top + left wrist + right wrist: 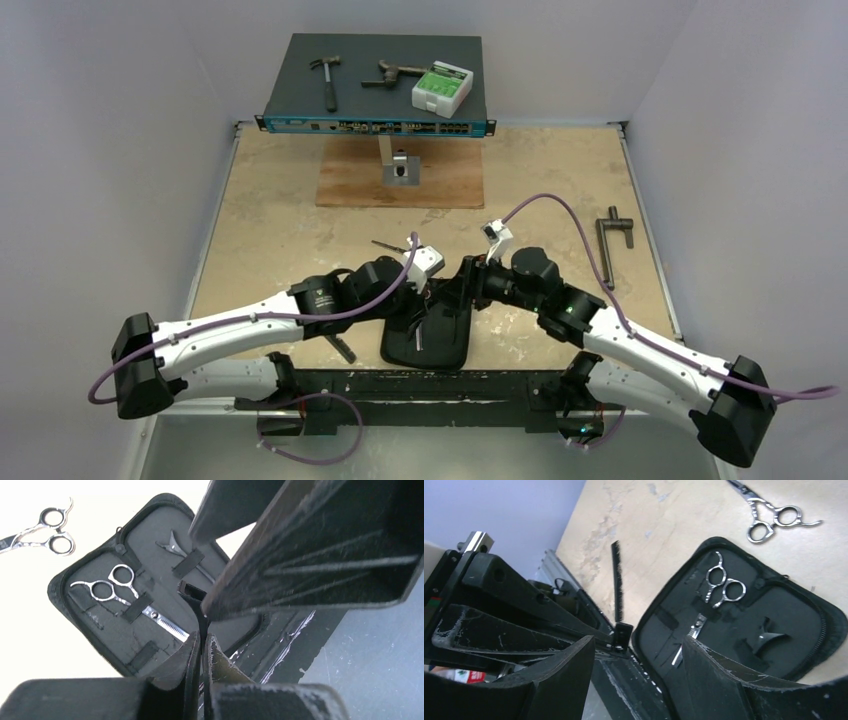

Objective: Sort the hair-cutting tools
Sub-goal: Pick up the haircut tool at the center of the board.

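An open black zip case [100, 630] lies at the table's near edge [425, 345]. One pair of silver scissors [125, 592] is strapped inside it, and the thin pointed hair clip [180, 555] sits under a strap beside them. A second pair of scissors [769, 520] lies loose on the table beyond the case. My left gripper [203, 640] is shut on the end of the long black comb [616, 580], which stands up from its fingertips well above the case. My right gripper [638, 645] is open high above the case, with nothing between its fingers.
At the back stands a dark network box [375, 95] carrying a hammer [326, 78], a rusty tool [392, 74] and a white-green box [441, 88]. A wooden board [440, 180] with a metal bracket [402, 166] lies before it. A grey T-bar [612, 245] rests far right.
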`<state>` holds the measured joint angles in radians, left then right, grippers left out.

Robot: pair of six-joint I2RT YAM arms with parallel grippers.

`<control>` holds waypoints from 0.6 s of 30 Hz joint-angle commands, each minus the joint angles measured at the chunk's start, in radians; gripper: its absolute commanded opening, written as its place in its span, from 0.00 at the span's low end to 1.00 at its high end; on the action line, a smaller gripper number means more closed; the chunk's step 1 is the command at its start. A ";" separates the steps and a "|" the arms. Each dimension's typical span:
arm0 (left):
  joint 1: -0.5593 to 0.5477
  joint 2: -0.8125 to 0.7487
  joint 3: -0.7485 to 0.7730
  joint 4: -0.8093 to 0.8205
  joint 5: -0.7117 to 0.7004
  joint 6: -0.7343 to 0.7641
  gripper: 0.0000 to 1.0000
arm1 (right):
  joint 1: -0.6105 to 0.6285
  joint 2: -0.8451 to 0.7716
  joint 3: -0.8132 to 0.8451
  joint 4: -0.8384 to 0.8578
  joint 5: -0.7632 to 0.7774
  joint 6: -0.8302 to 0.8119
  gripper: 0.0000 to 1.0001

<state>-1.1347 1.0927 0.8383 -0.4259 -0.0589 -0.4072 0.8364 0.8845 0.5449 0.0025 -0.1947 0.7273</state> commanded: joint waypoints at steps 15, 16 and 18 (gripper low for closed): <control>-0.013 0.035 0.090 0.073 0.008 0.028 0.00 | 0.003 0.071 0.050 0.058 -0.139 0.000 0.36; -0.013 0.033 0.091 0.073 0.008 0.028 0.00 | 0.003 0.075 0.046 0.061 -0.137 0.004 0.34; -0.013 0.032 0.091 0.073 0.008 0.025 0.00 | 0.003 0.081 0.040 0.068 -0.136 0.010 0.31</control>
<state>-1.1416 1.1332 0.8814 -0.4068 -0.0414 -0.3996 0.8356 0.9565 0.5560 0.0566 -0.3103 0.7372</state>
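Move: The left fingers already hold the slim black haircut tool. Its free end lies about 4 cm to the right hand's left, 1 cm back and 1 cm below. From the left hand, the open right gripper is some 7 cm right, 3 cm ahead and 2 cm higher. From the right hand, the case's middle is about 4 cm left, 1 cm back and 17 cm below, the thinning shears in it 6 cm left and level, and the loose scissors 13 cm ahead and 8 cm left. Bracketing the haircut tool's free end, the right fingers close from wide to about half that gap; whether they touch it yet can't be seen. The right hand eases some 2 cm left and slightly back towards the left gripper, turning about 5 degrees counter-clockwise, then waits while closing. The left keeps its pinch and brings the tool about 1.5 cm right and a little up into the gap. ##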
